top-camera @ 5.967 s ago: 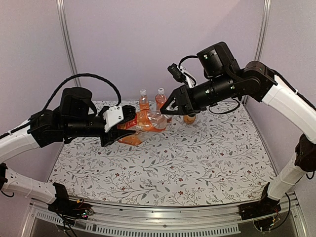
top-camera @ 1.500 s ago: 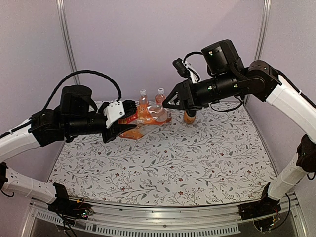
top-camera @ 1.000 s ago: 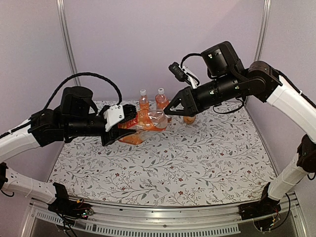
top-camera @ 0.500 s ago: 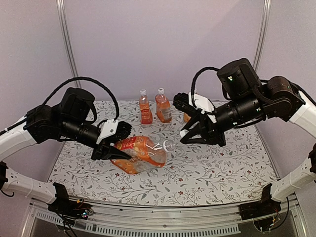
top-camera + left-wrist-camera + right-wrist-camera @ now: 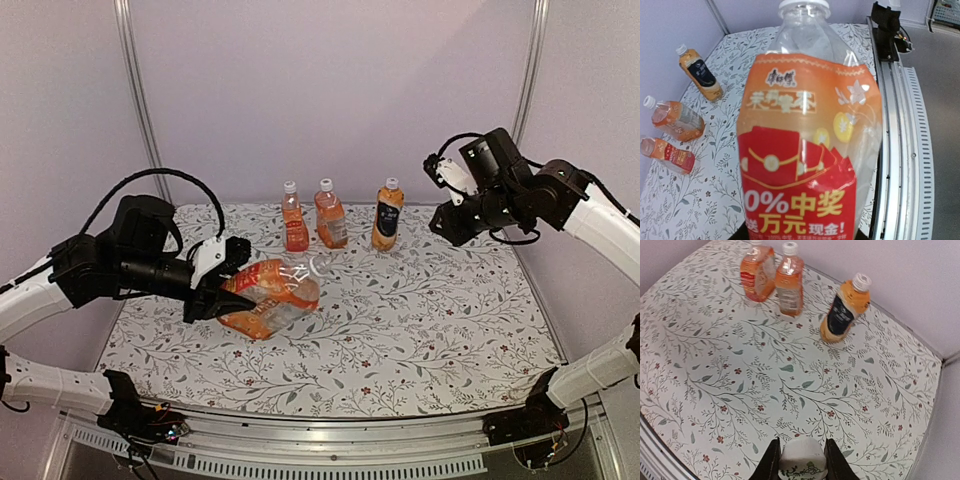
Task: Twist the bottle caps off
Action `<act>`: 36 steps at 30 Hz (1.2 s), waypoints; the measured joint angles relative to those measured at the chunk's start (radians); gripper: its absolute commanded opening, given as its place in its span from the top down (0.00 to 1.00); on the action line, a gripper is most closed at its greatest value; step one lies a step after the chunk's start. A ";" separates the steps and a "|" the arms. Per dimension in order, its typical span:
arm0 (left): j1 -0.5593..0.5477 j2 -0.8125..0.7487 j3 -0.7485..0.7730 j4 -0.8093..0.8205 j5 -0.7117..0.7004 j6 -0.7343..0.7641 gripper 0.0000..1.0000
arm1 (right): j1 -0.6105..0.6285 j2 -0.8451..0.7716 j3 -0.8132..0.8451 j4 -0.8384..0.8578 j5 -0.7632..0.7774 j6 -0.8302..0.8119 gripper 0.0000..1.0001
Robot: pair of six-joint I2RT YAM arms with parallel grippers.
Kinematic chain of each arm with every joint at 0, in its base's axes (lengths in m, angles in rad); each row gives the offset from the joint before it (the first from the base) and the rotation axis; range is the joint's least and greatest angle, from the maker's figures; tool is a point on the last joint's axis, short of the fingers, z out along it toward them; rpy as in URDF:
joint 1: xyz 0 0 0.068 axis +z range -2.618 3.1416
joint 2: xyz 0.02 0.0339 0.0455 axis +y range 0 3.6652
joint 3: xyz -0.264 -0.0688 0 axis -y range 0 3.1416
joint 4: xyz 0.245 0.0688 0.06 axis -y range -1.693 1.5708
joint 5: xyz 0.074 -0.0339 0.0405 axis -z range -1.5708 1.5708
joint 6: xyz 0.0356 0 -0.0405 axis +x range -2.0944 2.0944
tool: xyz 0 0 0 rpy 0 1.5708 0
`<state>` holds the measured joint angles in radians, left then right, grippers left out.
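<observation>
My left gripper (image 5: 215,290) is shut on a large clear bottle (image 5: 268,293) with an orange and red label. It holds the bottle tilted over the left of the table, and the open neck (image 5: 318,265) points right. In the left wrist view this bottle (image 5: 805,150) fills the frame and hides the fingers. My right gripper (image 5: 445,220) hangs at the back right, shut on a white bottle cap (image 5: 802,462), which sits between the two dark fingers (image 5: 771,460). Three small capped bottles (image 5: 293,217) (image 5: 330,215) (image 5: 386,215) stand upright at the back.
The floral tablecloth (image 5: 400,330) covers the whole table. A metal rail (image 5: 330,440) runs along its near edge. Purple walls stand close behind the small bottles (image 5: 789,282) and on the right. The dark-labelled bottle (image 5: 845,307) is the nearest one to my right gripper.
My right gripper has come off the big bottle's neck with the cap and swung to the back right. My left gripper has brought the bottle down and nearer.
</observation>
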<state>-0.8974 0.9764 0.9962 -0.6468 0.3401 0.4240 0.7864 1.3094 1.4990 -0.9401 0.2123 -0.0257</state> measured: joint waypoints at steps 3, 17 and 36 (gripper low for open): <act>0.076 -0.047 -0.068 0.092 -0.043 -0.097 0.92 | -0.138 0.065 -0.116 0.011 0.033 0.181 1.00; 0.416 -0.357 -0.464 0.381 -0.031 -0.477 0.90 | -0.190 0.304 -0.483 0.131 -0.060 0.583 0.96; 0.557 -0.560 -0.579 0.435 0.367 -0.415 0.85 | -0.101 0.335 -0.404 0.058 -0.126 0.620 0.01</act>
<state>-0.3401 0.4168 0.4175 -0.2119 0.7074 0.0090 0.6857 1.6447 1.0950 -0.8825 0.0868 0.5945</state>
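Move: The white cap, already between the right fingers, goes to a bare spot of table about 30 cm below them, some 3 cm nearer the base and 6 cm to the right. The dark-labelled bottle stands roughly 22 cm ahead of the right hand, 8 cm left, its middle 19 cm lower. From the left hand, which holds the opened bottle, that spot is about 10 cm ahead, 46 cm right and 25 cm down; the narrow orange bottle stands about 35 cm ahead, 5 cm right and 14 cm lower. Drop the right gripper fast, about 30 cm down and slightly right, tipping its fingers some 40 degrees towards the table; open wide there to let go of the cap, then start rising. Meanwhile keep the left grip on the bottle, swing it left and forward with a slight dip, levelling the fingers to bring it upright, then draw back about 5 cm. ##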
